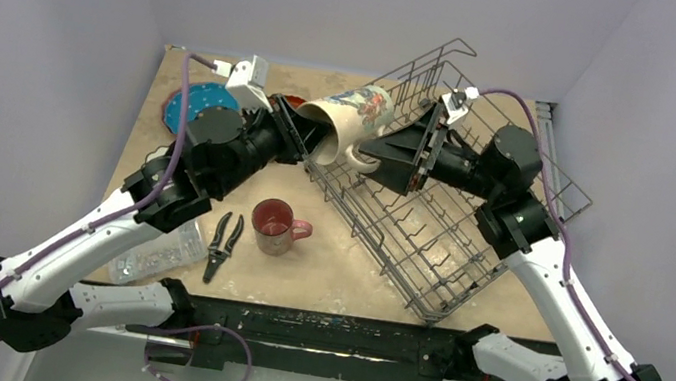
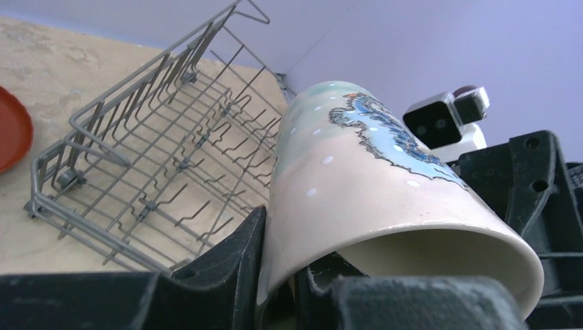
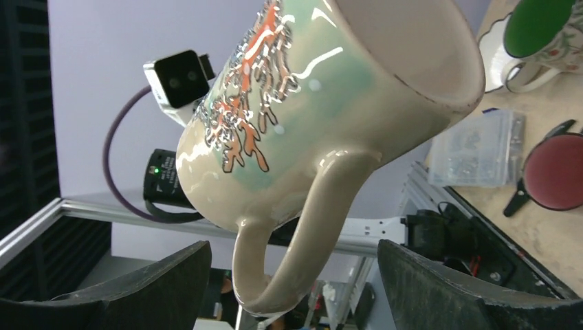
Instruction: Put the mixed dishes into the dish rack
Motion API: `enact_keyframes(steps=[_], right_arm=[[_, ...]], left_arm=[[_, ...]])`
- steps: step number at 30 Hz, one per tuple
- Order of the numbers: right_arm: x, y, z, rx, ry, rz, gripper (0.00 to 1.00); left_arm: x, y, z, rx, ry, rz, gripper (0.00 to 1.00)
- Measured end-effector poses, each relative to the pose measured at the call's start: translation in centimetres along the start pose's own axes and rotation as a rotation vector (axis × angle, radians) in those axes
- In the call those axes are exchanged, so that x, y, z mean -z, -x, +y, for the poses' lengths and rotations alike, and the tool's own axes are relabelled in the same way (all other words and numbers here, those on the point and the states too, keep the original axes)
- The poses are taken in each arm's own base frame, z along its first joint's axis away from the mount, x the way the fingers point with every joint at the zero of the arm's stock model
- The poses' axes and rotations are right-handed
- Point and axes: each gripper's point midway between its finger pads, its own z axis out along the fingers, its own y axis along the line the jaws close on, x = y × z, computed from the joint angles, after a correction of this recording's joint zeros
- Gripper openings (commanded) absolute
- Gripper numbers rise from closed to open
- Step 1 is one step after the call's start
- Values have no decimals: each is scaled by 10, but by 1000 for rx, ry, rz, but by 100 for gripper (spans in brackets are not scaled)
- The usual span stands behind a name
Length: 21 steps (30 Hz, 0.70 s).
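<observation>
A cream mug (image 1: 350, 115) with a blue and orange pattern hangs tilted over the left edge of the grey wire dish rack (image 1: 448, 237). My left gripper (image 1: 309, 141) is shut on its rim, one finger inside and one outside, as the left wrist view shows on the mug (image 2: 371, 185). My right gripper (image 3: 295, 275) stands open, its fingers (image 3: 158, 282) on either side of the mug's handle (image 3: 302, 234) without touching it. A maroon mug (image 1: 276, 226) stands on the table. A blue plate (image 1: 190, 106) lies at the far left and a red-orange plate (image 2: 10, 130) beside the rack.
Black-handled pliers (image 1: 223, 244) and a clear plastic box (image 1: 157, 255) lie near the front left. A mug with a green inside (image 3: 540, 27) shows at the top of the right wrist view. The rack sits diagonally, its upright tines (image 2: 179, 165) bare.
</observation>
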Motion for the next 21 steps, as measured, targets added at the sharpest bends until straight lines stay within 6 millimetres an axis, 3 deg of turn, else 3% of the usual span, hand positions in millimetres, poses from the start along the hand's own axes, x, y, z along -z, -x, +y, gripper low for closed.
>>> enact_keyframes(steps=[4, 10, 14, 16, 19, 21], right_arm=[[-9, 8, 15, -56, 65, -12, 72], [-16, 16, 39, -133, 159, -21, 69], [-22, 16, 41, -182, 177, -5, 61], [-24, 17, 43, -196, 186, -3, 52], [-24, 17, 47, -208, 198, 0, 29], [-23, 16, 51, -226, 207, 0, 25]], left_arm=[[-5, 15, -8, 64, -45, -42, 0], [-5, 17, -30, 114, -160, -43, 0], [-7, 18, -31, 121, -178, -43, 0], [-7, 20, -29, 122, -178, -50, 0], [-8, 25, -30, 121, -183, -65, 0], [-9, 30, -29, 97, -180, -78, 0]])
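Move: The cream mug's handle sits about 3 cm to the right hand's left, level with it in reach and height, between its open fingers. From the left hand, which already holds the mug by its rim, the handle is some 7 cm to the right and 3 cm nearer. The dish rack's middle lies roughly 15 cm right of the right hand, 9 cm farther out and 28 cm below; the red mug is about 7 cm left of the left hand, 7 cm nearer and 28 cm lower. Both hands rise about 5 cm as the right reaches left, rolls some 15 degrees and closes on the handle. ##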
